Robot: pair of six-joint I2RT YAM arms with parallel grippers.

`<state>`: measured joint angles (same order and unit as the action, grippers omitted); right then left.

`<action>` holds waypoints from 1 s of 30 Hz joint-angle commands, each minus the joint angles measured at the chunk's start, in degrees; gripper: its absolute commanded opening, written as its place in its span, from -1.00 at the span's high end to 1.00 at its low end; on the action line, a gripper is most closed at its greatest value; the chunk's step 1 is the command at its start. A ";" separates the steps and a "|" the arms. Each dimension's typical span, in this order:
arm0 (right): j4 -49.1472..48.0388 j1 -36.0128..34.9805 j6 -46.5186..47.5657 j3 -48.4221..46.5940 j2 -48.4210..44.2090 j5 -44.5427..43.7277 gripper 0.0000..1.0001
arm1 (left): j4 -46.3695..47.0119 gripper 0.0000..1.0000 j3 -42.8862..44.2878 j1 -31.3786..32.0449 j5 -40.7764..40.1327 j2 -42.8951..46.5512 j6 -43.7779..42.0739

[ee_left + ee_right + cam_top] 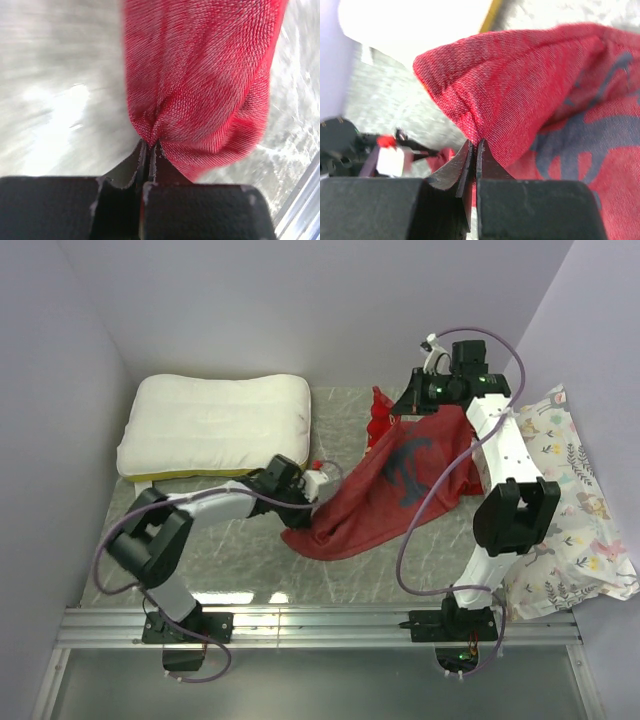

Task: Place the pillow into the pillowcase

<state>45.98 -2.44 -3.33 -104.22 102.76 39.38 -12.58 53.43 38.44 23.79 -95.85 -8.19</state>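
The white pillow [215, 426] with a yellow strip lies at the back left of the table. The red pillowcase [395, 480] hangs stretched between both grippers, dull side with grey marks up. My left gripper [318, 483] is shut on its lower left edge; in the left wrist view the red cloth [200, 80] bunches right at the closed fingertips [149, 146]. My right gripper [412, 400] holds the top corner raised at the back; in the right wrist view the cloth [520, 85] is pinched between the shut fingertips [475, 145]. The pillow's edge [415, 22] shows behind.
A floral animal-print pillow [570, 510] lies at the right edge, partly under the right arm. Purple walls close in the back and sides. A metal rail [320, 625] runs along the near edge. Bare marble table [230, 550] lies in front of the pillowcase.
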 commanded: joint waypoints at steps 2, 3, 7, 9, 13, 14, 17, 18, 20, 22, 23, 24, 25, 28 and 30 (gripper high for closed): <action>-10.89 3.65 -6.75 1.21 -8.62 11.06 1.00 | 0.54 0.99 0.10 -8.61 -4.36 15.06 1.68; -13.52 4.36 -7.82 1.56 -9.15 12.47 1.00 | 0.45 0.99 0.53 -10.03 -4.89 18.91 1.33; -19.51 4.72 -12.39 2.97 -11.35 14.24 1.00 | -2.09 0.99 3.95 -14.35 -6.99 23.95 -1.74; -21.18 4.72 -14.41 2.45 -11.44 14.33 1.00 | -3.24 0.99 5.36 -15.93 -7.88 24.75 -2.01; -22.86 4.81 -17.05 -0.53 -11.70 13.45 1.00 | -1.76 0.99 9.40 -19.97 -11.73 25.45 2.10; -23.47 4.72 -17.67 -0.89 -11.97 13.10 1.00 | -1.31 0.99 10.63 -22.76 -12.19 25.45 3.16; -26.63 4.64 -20.30 -3.61 -12.94 12.83 1.00 | 0.27 0.99 17.57 -30.05 -11.84 25.10 7.74; -28.21 4.55 -21.18 -4.66 -13.02 13.01 1.00 | 0.36 0.99 19.85 -31.91 -11.49 24.67 8.44; -29.10 4.02 -23.28 -8.96 -13.02 13.27 1.00 | 0.62 1.00 27.05 -36.56 -10.00 24.05 11.43; -30.41 3.41 -24.26 -12.40 -14.07 13.27 1.00 | 1.24 0.99 33.63 -38.26 -9.38 24.05 12.66; -30.77 3.14 -24.09 -13.10 -14.86 12.58 1.00 | 1.59 0.99 35.41 -41.57 -8.77 24.22 12.84; -31.47 2.79 -23.83 -13.63 -15.74 12.13 1.00 | 2.64 0.99 36.91 -42.38 -8.68 25.09 12.93; -31.56 1.31 -23.13 -14.42 -17.58 11.61 1.00 | 3.43 0.99 38.92 -43.09 -8.94 25.80 13.19; -31.74 -0.63 -19.89 -13.82 -22.93 7.40 1.00 | 8.78 1.00 39.04 -44.94 -11.30 30.36 13.02; -33.22 -1.25 -17.60 -11.11 -26.28 2.84 1.00 | 11.69 0.99 38.24 -45.03 -13.49 34.23 12.41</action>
<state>19.11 -5.21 -25.17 -114.98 84.47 50.54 -8.34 90.59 -3.03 21.23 -66.63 4.89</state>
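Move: Both hands already pinch the pillowcase edge, the left close to the table, the right well above it. From the left hand, the white pillow's middle lies about 24 cm ahead, 20 cm left and 3 cm higher; the pillowcase's middle is 12 cm ahead and 26 cm right, level in height. From the right hand, the pillowcase's middle lies about 7 cm back, 1 cm right and 22 cm below; the white pillow is 5 cm ahead, 45 cm left; the patterned pillow 12 cm back, 42 cm right, both nearly 20 cm below. Keeping both pinches on the pillowcase edge, the two hands hoist it: the left climbs about 50 cm while swinging left, and forward before drawing back slightly near the end, turning counter-clockwise as its fingers tip up. The right rises some 30 cm, later pulling back and a little left, its fingers also tipping up. ##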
